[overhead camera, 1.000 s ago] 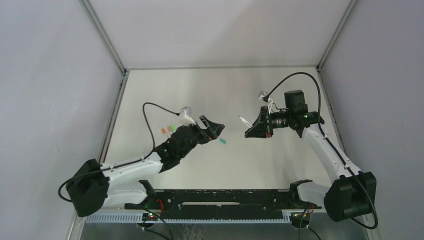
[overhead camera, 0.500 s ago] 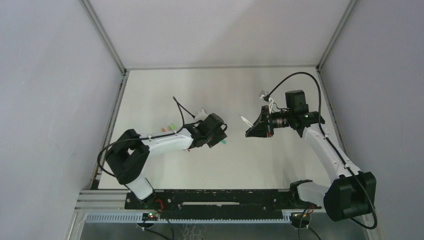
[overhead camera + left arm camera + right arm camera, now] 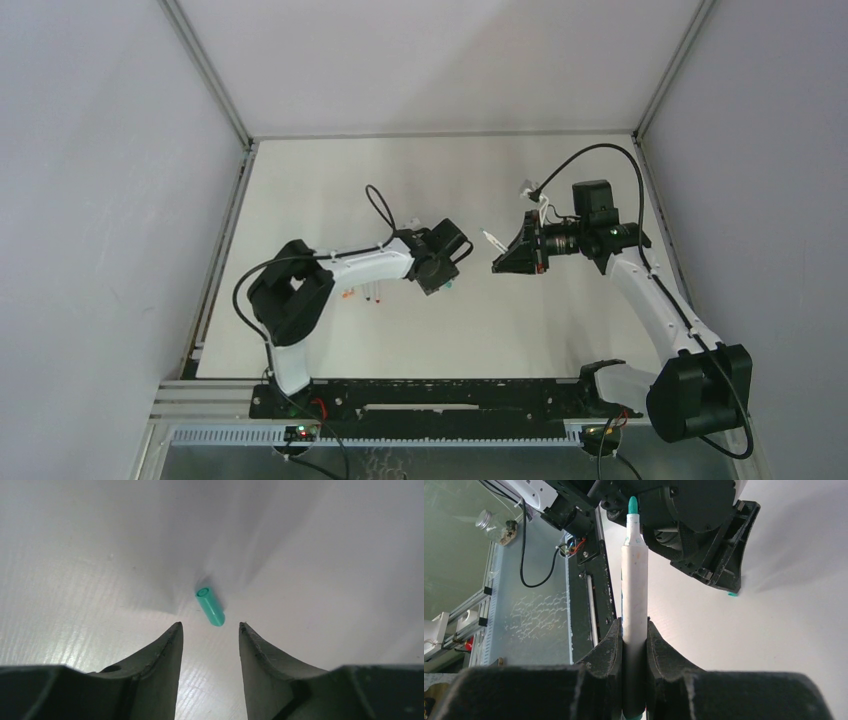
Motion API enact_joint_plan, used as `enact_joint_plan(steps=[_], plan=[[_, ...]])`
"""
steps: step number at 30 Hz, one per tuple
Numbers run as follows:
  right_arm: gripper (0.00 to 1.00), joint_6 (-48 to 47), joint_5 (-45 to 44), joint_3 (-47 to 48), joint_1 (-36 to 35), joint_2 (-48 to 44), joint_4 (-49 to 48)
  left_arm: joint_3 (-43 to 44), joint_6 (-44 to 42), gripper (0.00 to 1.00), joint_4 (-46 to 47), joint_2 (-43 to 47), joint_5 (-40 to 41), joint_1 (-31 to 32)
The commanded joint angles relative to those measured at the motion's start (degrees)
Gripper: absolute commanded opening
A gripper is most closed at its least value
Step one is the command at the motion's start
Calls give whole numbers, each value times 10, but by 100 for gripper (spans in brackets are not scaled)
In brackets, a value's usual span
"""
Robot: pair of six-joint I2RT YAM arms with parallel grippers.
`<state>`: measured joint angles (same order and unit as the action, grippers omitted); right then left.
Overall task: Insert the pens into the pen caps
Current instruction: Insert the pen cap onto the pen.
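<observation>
A teal pen cap (image 3: 210,606) lies on its side on the white table, just beyond the tips of my left gripper (image 3: 210,626). That gripper is open and holds nothing. In the top view the left gripper (image 3: 447,272) hangs over the cap (image 3: 452,284). My right gripper (image 3: 634,625) is shut on a white-barrelled pen (image 3: 634,585), whose teal tip (image 3: 632,504) points toward the left gripper. Seen from above, the right gripper (image 3: 499,264) holds the pen (image 3: 489,240) a short way right of the left one.
Small orange, green and red pieces (image 3: 365,296) lie on the table beside the left forearm; too small to tell pens from caps. Metal rails border the table's left edge (image 3: 225,240) and right edge (image 3: 660,210). A black bar (image 3: 430,395) runs along the near edge.
The left arm came down, bringing its gripper low over the teal cap, and its jaws narrowed from wide open. The right arm and its pen stayed still.
</observation>
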<state>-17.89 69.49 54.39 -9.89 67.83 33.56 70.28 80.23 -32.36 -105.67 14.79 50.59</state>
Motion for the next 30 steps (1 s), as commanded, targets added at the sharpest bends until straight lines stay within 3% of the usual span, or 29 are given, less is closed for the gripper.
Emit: enact_joint_plan(steps=[1,9,19,23,30], plan=[[0,1,12,19,5,-18,-9,38,11,46,-45,-13,5,-2],[0,4,18,19,6,-21,-10,83,-4,43,-88,-54,8,-4],[0,7,24,19,7,-27,-10,78,-10,37,-100,-73,0,-11],[0,8,26,18,7,-30,-10,73,-40,29,-107,-76,-2,-12],[0,8,29,19,9,-31,-9,34,-143,26,-99,-56,1,-12]])
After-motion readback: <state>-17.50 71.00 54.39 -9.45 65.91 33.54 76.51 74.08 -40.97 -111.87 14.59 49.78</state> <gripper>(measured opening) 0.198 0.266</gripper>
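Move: The green pen cap lies on the table almost under the left fingers, about 1 cm ahead of the hand point and some 3 cm below it, with no clear offset to either side. At that same height, the black-capped pen is about 14 cm to the left and level with the hand, and the orange-capped pen roughly 20 cm left and 2 cm ahead. From the right hand, the cap is about 11 cm left, 6 cm forward and 22 cm down. Down about 2 cm and slowing, the left hand settles over the green cap, then drifts some 1.5 cm left as its left side tilts up by about 10 degrees. Its half-open fingers narrow to about a quarter open, bringing the tips in on both sides of the cap near its closed end, a finger now touching it. The right hand keeps its grip on the pen. ##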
